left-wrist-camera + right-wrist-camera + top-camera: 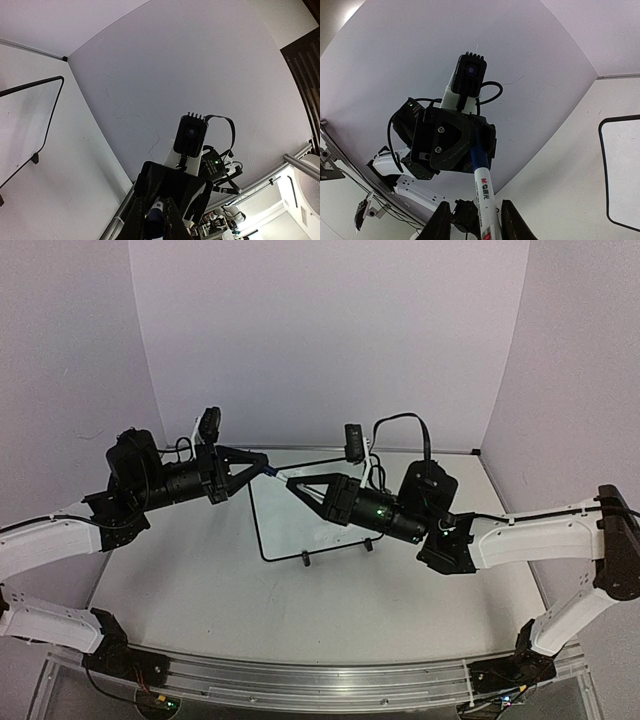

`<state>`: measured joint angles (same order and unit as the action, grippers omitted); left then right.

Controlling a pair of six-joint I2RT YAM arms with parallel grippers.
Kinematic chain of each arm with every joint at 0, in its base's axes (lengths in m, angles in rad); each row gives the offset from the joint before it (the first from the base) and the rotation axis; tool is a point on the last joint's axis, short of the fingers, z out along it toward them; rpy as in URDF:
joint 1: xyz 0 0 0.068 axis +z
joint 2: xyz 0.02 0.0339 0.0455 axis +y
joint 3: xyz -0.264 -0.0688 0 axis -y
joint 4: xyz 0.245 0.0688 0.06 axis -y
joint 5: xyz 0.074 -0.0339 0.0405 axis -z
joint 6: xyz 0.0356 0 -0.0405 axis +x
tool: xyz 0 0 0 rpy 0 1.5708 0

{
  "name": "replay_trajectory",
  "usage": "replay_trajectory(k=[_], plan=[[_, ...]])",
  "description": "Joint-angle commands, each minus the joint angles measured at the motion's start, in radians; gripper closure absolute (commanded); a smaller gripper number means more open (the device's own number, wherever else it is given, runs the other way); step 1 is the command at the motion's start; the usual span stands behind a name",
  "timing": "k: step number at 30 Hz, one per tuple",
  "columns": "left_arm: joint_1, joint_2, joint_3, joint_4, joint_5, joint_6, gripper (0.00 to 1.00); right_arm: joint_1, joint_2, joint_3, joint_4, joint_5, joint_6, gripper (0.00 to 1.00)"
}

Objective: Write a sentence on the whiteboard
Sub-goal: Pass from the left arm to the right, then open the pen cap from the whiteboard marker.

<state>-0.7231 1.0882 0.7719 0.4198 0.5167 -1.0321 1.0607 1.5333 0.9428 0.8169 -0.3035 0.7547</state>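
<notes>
The whiteboard [300,525] stands on the table on two black feet, its face blank; no sentence is visible on it. Above its top edge the two grippers meet nose to nose. My left gripper [268,469] is shut on the blue cap [155,218] of a white marker [483,186]. The marker's body runs between the fingers of my right gripper [476,206], which stand apart on either side of it with a gap showing. In the left wrist view the left gripper [153,201] faces the right gripper's black body [175,182]. The board's corner [622,170] shows at the right of the right wrist view.
White walls close in the table at the back and on both sides. An aluminium rail [320,680] runs along the near edge with the arm bases on it. The board lies right of the left gripper.
</notes>
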Motion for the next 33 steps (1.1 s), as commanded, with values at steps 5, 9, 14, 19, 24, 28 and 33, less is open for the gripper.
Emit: replay_trajectory(k=[5, 9, 14, 19, 24, 28, 33], plan=[[0.001, 0.029, 0.027, -0.023, 0.027, -0.006, 1.0, 0.001, -0.009, 0.033, 0.068, -0.009, -0.026, 0.87], [0.001, 0.03, 0.026, -0.023, 0.02, -0.005, 1.0, 0.001, -0.014, 0.024, 0.069, 0.0, -0.029, 1.0], [0.005, 0.016, 0.015, -0.015, -0.001, -0.002, 1.0, 0.001, -0.027, 0.002, 0.077, 0.024, -0.032, 1.0], [0.029, -0.018, 0.004, 0.003, -0.066, -0.017, 1.0, 0.001, -0.052, -0.041, 0.087, 0.067, -0.024, 1.0], [0.113, -0.069, 0.008, 0.029, -0.079, -0.04, 1.0, 0.001, -0.09, -0.106, 0.092, 0.115, -0.012, 1.0], [0.186, -0.099, 0.013, 0.02, -0.059, -0.06, 1.0, 0.001, -0.121, -0.152, 0.091, 0.14, -0.008, 1.0], [0.211, -0.112, 0.055, -0.102, -0.051, 0.011, 1.0, 0.001, -0.156, -0.193, 0.09, 0.156, -0.012, 1.0]])
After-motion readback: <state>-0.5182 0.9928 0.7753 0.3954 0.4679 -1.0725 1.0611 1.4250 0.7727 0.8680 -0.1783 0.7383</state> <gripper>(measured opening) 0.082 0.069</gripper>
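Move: Between the right hand's still part-open fingers lies the marker's white barrel, its middle level with them and about 1 cm to the left. The blue cap, already pinched by the left hand, is some 4 cm left and 2 cm ahead of the right. From the left hand the marker's middle lies about 4 cm right and 3 cm back, level. The whiteboard is roughly 20 cm ahead of the right hand, 3 cm right and 33 cm below. Closing on the barrel almost in place, the right fingers pinch the marker while the left keep their grip on the cap. Both hands hold there briefly, then part: the left pulls quickly about 6.5 cm left and 4.5 cm forward, rising a little and turning some 15 degrees counter-clockwise; the right draws about 3 cm right, sinking slightly. ##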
